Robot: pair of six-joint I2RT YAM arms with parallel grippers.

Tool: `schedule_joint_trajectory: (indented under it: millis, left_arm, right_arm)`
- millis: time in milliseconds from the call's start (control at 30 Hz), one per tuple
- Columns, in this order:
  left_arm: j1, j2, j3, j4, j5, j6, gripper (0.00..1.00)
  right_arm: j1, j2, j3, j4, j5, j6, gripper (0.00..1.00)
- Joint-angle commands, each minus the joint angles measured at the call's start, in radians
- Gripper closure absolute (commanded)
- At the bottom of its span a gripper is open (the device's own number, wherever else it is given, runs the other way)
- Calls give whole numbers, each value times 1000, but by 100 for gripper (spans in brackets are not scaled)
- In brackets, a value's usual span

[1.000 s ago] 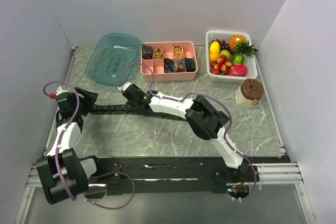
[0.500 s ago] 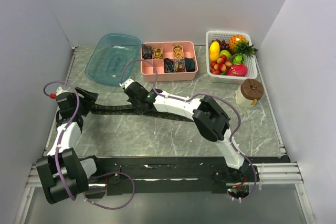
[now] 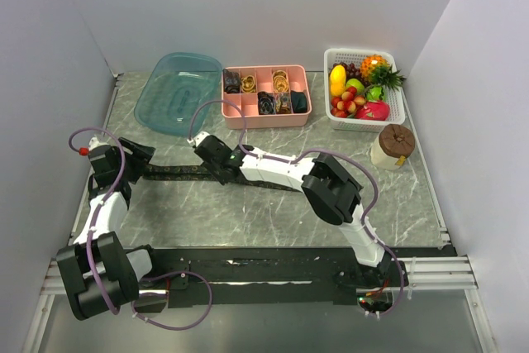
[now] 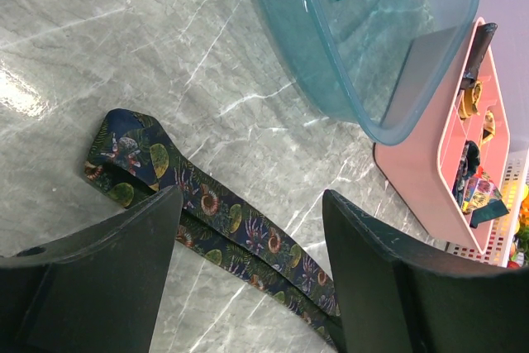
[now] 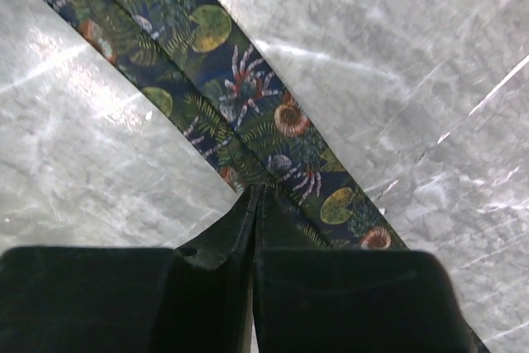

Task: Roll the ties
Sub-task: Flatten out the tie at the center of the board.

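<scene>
One dark navy tie with shells and leaves printed on it lies flat on the marble, running left to right. It looks doubled over, with a folded end at the left. My left gripper hovers open over that end, and the tie passes between its fingers untouched. My right gripper is shut, its tips resting on the tie near mid-length. Other rolled ties sit in the pink box.
A teal plastic tub stands at the back left, and beside it is the pink divided box. A white basket of toy fruit and a brown-lidded jar stand at the back right.
My right arm's elbow has swung a little to the right and its wrist has turned over the tie. The left arm and the tie have stayed put.
</scene>
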Motion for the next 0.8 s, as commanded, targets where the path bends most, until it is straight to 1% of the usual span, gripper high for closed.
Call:
schedule_joint_trajectory:
  millis: [0, 200, 233, 300, 333, 400, 433, 500, 533, 633, 767]
  left_arm:
    - [-1, -4, 16, 24, 6, 18, 25]
    - [-4, 16, -1, 79, 42, 13, 26]
    - [-12, 36, -1, 92, 49, 13, 30]
    - [-26, 65, 7, 116, 48, 10, 33]
    - [-46, 95, 11, 124, 45, 12, 39]
    - [-63, 131, 22, 136, 40, 3, 48]
    - [-73, 163, 24, 155, 39, -2, 64]
    - [-78, 194, 22, 181, 42, -27, 79]
    - [-78, 220, 24, 199, 40, -33, 89]
    - [-80, 270, 31, 219, 43, -44, 99]
    - [-83, 294, 19, 227, 36, -53, 99]
  right_arm:
    - [6, -10, -5, -14, 19, 19, 100]
    - [4, -65, -48, 28, 5, 41, 100]
    - [1, -68, -50, 29, -1, 42, 100]
    - [0, -64, -41, 26, -12, 48, 100]
    - [-1, -61, -34, 20, -12, 51, 100]
    - [-2, -53, -30, 11, -16, 56, 100]
    - [-2, -53, -30, 12, -18, 59, 100]
    - [-5, -59, -44, 21, -28, 67, 100]
    - [-5, -62, -45, 21, -30, 67, 100]
    - [-4, -75, -56, 25, -47, 70, 100]
    - [-7, -93, -82, 34, -56, 76, 100]
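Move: The left hand, fingers open, hangs about 8 cm above the tie's left stretch; the spot it goes for is some 3 cm to its right and 1 cm back. The blue bin's middle is about 19 cm ahead and 6 cm to its right. The right hand's shut tips are just over the tie, its middle line some 3 cm below and 1 cm ahead; the pink box stands 24 cm ahead and 12 cm right of that hand. Downward after a brief wait, the left hand sinks about 6 cm towards the tie's left stretch, drifting some 3 cm right and a little forward, tipping slightly down while its open fingers shut empty. The right hand, still closed, eases about 2 cm down and slightly back towards its own side of the tie, ending at the near edge; firm contact can't be made out. ##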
